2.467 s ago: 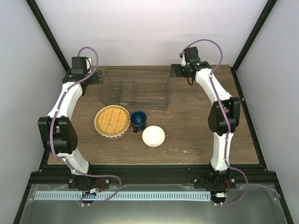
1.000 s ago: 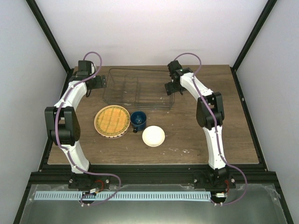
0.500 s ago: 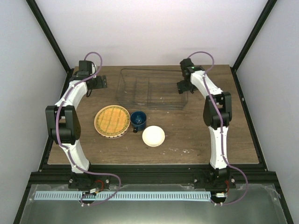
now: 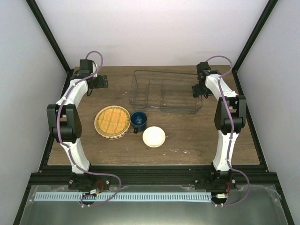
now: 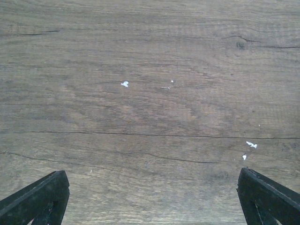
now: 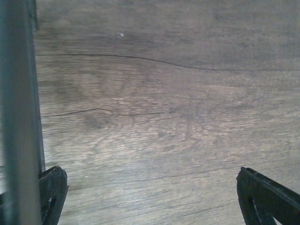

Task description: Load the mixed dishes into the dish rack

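The dish rack (image 4: 164,91), a thin dark wire basket, stands at the back of the table, right of centre. My right gripper (image 4: 197,90) hangs open at its right end. In the right wrist view one blurred rack wire (image 6: 18,117) runs upright across the left finger, with bare wood between the fingers of the right gripper (image 6: 150,176). The yellow-orange grid-patterned plate (image 4: 112,120) tops a small stack at front left. The dark blue mug (image 4: 138,120) stands beside it, and the cream bowl (image 4: 153,136) lies nearer. My left gripper (image 4: 99,82) (image 5: 151,180) is open over bare wood at the back left.
The wooden table (image 4: 197,136) ends in black frame rails on the left, right and near sides. A white wall closes off the back. Small white flecks (image 5: 124,84) lie on the wood below the left gripper.
The dish rack has slid to the right along the back of the table, together with my right gripper at its right end. My left arm has stayed nearly still.
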Tool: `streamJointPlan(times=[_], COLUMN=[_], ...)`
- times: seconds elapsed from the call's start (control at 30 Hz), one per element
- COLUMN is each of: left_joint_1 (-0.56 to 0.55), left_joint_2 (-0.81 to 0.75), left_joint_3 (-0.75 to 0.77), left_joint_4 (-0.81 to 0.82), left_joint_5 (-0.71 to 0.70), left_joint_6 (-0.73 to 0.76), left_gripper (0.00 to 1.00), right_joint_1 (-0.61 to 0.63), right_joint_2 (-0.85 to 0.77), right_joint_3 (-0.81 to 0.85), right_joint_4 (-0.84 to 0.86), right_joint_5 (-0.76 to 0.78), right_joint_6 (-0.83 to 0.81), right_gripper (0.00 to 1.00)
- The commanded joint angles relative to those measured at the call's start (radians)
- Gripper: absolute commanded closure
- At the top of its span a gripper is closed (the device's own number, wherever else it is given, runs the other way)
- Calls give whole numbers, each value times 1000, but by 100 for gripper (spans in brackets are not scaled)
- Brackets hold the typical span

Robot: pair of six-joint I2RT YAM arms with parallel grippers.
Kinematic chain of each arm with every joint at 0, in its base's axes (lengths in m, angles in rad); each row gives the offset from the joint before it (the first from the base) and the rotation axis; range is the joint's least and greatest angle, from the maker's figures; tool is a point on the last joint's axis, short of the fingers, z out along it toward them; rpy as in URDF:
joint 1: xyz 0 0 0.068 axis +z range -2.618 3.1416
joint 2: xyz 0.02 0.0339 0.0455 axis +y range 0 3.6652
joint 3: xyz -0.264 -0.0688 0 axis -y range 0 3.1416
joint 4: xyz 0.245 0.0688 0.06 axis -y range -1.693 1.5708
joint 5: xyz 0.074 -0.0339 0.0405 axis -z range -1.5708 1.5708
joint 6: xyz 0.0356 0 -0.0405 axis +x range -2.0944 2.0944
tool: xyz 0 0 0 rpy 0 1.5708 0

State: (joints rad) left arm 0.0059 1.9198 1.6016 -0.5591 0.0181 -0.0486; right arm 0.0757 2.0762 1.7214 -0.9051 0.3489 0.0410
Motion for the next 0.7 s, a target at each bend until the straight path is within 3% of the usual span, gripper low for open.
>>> streamJointPlan(times=[0.0, 0.67], left_joint_1=[3, 2], left_joint_2=[17, 3], left_joint_3=[25, -4], left_joint_4=[-9, -6], left_joint_5=[20, 22], left_joint_6=[9, 1], left_gripper=[0, 0], right_joint_1=[-66, -223], right_joint_2=[-49, -31], right_joint_3=[-41, -27], right_joint_4=[33, 107], right_joint_5=[51, 89], right_joint_6=[-10, -93], right_gripper=[0, 0])
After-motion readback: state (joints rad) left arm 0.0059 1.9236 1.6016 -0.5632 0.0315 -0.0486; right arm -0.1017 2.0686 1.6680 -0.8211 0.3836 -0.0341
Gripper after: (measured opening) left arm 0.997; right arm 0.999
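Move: The dish rack's middle lies about 24 cm to the right hand's left, roughly level fore and aft, some 4 cm lower; its right end wall already stands between that hand's open fingers. From this hand the blue mug is about 40 cm left and 16 cm back, the white plate 30 cm left and 25 cm back. From the left hand, the rack's middle is about 42 cm right, 4 cm back and 10 cm down. Fingers open, the right hand drags the dish rack right about 9 cm, left finger hooked inside its end wall. ##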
